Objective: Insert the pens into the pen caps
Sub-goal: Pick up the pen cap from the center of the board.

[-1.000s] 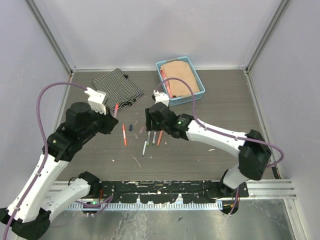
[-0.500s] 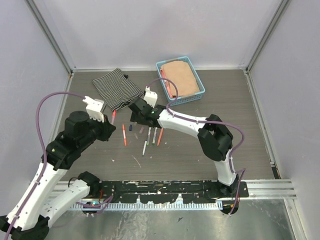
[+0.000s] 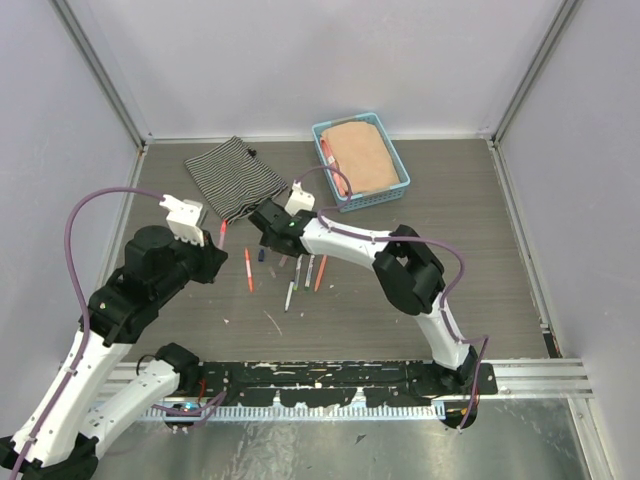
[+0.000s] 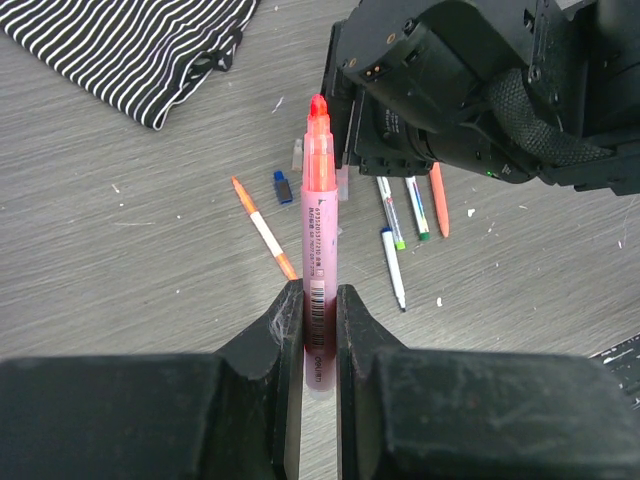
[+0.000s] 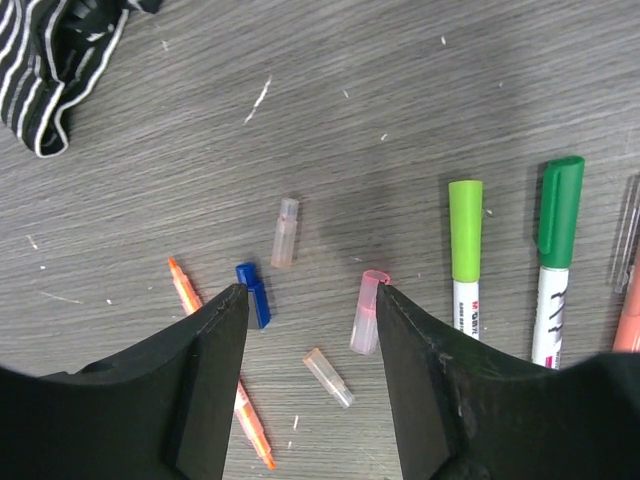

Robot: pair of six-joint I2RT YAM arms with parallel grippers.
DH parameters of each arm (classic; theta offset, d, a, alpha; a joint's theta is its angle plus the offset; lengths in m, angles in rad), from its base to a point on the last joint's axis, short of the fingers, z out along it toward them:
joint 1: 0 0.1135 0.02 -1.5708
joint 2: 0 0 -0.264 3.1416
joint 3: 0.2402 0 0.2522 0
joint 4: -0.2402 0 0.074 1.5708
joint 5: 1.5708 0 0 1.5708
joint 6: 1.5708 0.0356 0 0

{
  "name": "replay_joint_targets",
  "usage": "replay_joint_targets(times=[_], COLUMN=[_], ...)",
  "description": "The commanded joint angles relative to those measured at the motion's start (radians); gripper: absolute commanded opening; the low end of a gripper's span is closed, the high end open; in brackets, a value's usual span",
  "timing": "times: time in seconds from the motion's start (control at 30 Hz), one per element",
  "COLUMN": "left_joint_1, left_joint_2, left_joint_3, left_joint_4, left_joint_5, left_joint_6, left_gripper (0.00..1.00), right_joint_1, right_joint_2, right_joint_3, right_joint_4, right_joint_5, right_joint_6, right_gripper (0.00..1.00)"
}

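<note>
My left gripper (image 4: 320, 310) is shut on a pink pen (image 4: 320, 210), whose bare orange-red tip points toward the right arm (image 4: 470, 90). In the top view the left gripper (image 3: 213, 243) hangs left of the loose pens. My right gripper (image 5: 312, 298) stands open low over the caps. A pink cap (image 5: 367, 312) lies against its right finger's inner edge, and a dark blue cap (image 5: 254, 293) lies by its left finger. Two clear caps (image 5: 285, 232) (image 5: 329, 377) lie between the fingers. An orange pen (image 5: 183, 285) and two green-capped pens (image 5: 465, 240) (image 5: 558, 220) rest on the table.
A striped cloth (image 3: 230, 175) lies at the back left. A blue basket (image 3: 397, 163) holding a tan cloth stands at the back centre. Several pens (image 3: 308, 272) lie side by side just right of the caps. Grey walls close in the table.
The right arm has swung left, from over the row of pens to over the caps, and its jaws have narrowed a little. The left arm has drawn slightly left with its pen.
</note>
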Motion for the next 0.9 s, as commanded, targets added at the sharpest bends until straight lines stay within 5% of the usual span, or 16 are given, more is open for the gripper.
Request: replay_joint_targets(times=[0.0, 0.87], left_joint_1=[0.003, 0.003], left_joint_2=[-0.01, 0.006], left_joint_3=[-0.013, -0.012], left_joint_4=[0.019, 0.028], left_joint_5=[-0.013, -0.003], left_joint_6=[-0.003, -0.003], left_gripper=[0.0, 0.0], right_joint_1=[0.012, 0.039], right_joint_2=[-0.007, 0.089], right_joint_3=[0.032, 0.033], right_joint_4=[-0.035, -0.073], right_joint_5=[0.066, 0.09], right_joint_6=[0.054, 0.041], right_gripper=[0.58, 0.39])
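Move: The pink cap lies almost straight under my right hand, about 6 cm down and a centimetre to the right. Around that cap: a clear cap about 4 cm farther out and 3 cm left of it, the blue cap about 5 cm left and 1 cm farther out, and the light-green pen about 3 cm right and 2 cm nearer me. From my left hand, already holding its pen, the pink cap is roughly 12 cm ahead, 12 cm right and 25 cm below. I sink my right hand about 4 cm onto the pink cap, easing back some 2 cm in the first half and then going nearly straight down. My fingers tilt about 5 degrees, swinging their tips to the right so the cap comes between them, and close from well open to a smaller gap without gripping yet. ##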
